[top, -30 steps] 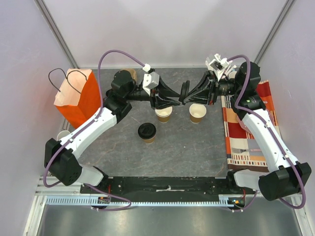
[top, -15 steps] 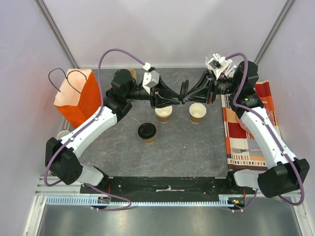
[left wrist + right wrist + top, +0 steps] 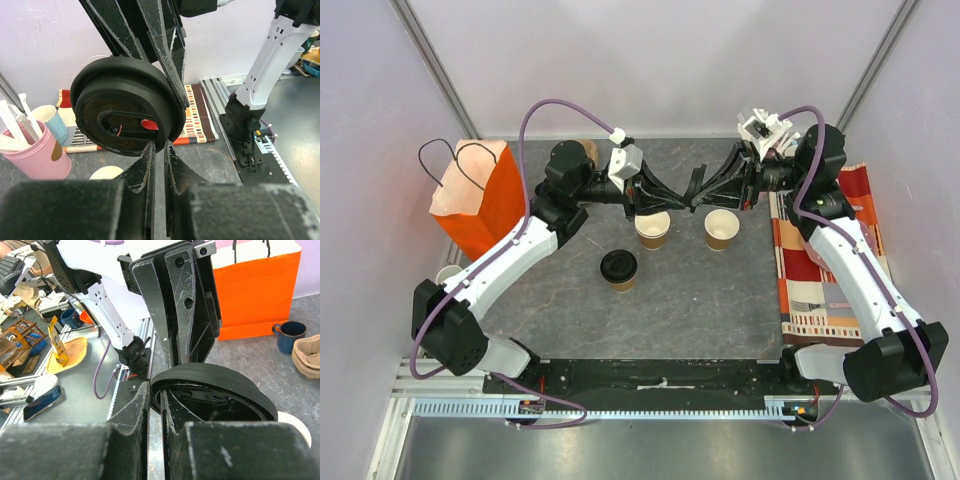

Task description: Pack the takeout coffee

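Note:
A round black lid point(image 3: 695, 186) hangs on edge in mid-air between both arms, above the table's back middle. My right gripper point(image 3: 704, 196) is shut on its rim point(image 3: 220, 385). From the other side, my left gripper point(image 3: 684, 198) has its jaws pinched on the lid's lower rim point(image 3: 125, 105). Below stand two open brown paper cups, one point(image 3: 653, 229) under the left gripper and one point(image 3: 722, 228) under the right. A third brown cup point(image 3: 618, 268) with a black lid on it stands nearer the front.
An orange paper bag point(image 3: 480, 195) stands open at the back left, with a dark blue mug point(image 3: 290, 335) beside it. A striped cloth point(image 3: 820, 270) lies along the right edge. A pink cup of sticks point(image 3: 30, 150) and a light blue cup point(image 3: 50, 120) stand near the cloth.
My left gripper's jaws have come together on the lid's rim. The right gripper has kept its grip, and both arms have barely shifted.

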Robot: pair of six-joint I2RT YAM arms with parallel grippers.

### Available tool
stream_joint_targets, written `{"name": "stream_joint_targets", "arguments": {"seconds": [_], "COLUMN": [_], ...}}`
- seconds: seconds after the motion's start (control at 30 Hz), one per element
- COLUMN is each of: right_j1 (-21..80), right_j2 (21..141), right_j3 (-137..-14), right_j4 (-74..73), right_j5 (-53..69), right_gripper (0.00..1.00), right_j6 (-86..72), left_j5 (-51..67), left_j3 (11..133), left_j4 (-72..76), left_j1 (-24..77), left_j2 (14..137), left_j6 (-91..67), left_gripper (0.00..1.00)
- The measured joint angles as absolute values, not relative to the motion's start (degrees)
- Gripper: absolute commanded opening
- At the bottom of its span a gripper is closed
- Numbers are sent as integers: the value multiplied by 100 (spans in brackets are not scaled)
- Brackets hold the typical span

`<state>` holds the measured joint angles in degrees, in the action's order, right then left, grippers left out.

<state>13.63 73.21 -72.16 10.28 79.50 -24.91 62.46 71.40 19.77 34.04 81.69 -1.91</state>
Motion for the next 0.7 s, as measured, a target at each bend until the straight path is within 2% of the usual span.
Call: {"name": "stream_joint_targets", "arguments": {"seconds": [0.03,0.4,0.57,0.7], "right_j1": [1363,1363,1354,1350], "right_j2": [7321,7413,7607,7841], "right_j3": [-7207,-6969,-6785,-6606], "right_j4": [1035,1153,1057,869], "right_j5": [7950,7935,7769,7553], "right_gripper": [0,1,33,45], "right_j6": [-2506,-2517,-2425,-2276], "left_j5": [6270,6178,5712,5483], "left_j3": [7140,7087,7120,7203], "left_j4": [1979,1535,733,158], "left_j1": [3404,3361,3361,3420], "left_j2": [8169,8169,8169,8169], "left_j6": [-189,-62,401,897], "left_gripper": [2,2,2,2]}}
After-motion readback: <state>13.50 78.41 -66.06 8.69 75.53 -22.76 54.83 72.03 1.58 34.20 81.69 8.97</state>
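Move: The black lid is already between both sets of fingertips: its middle sits about 3 cm ahead, 1 cm right and 1 cm above the left hand, and some 4 cm ahead and 1 cm left of the right hand, level with it. From the left hand, all roughly 32 cm down, the middle open cup is 10 cm ahead, 6 left; the right open cup 11 ahead, 9 right; the lidded cup level, 14 left. Both hands sink some 5–6 cm and ease forward, left keeping its pinch on the lid, right opening. ##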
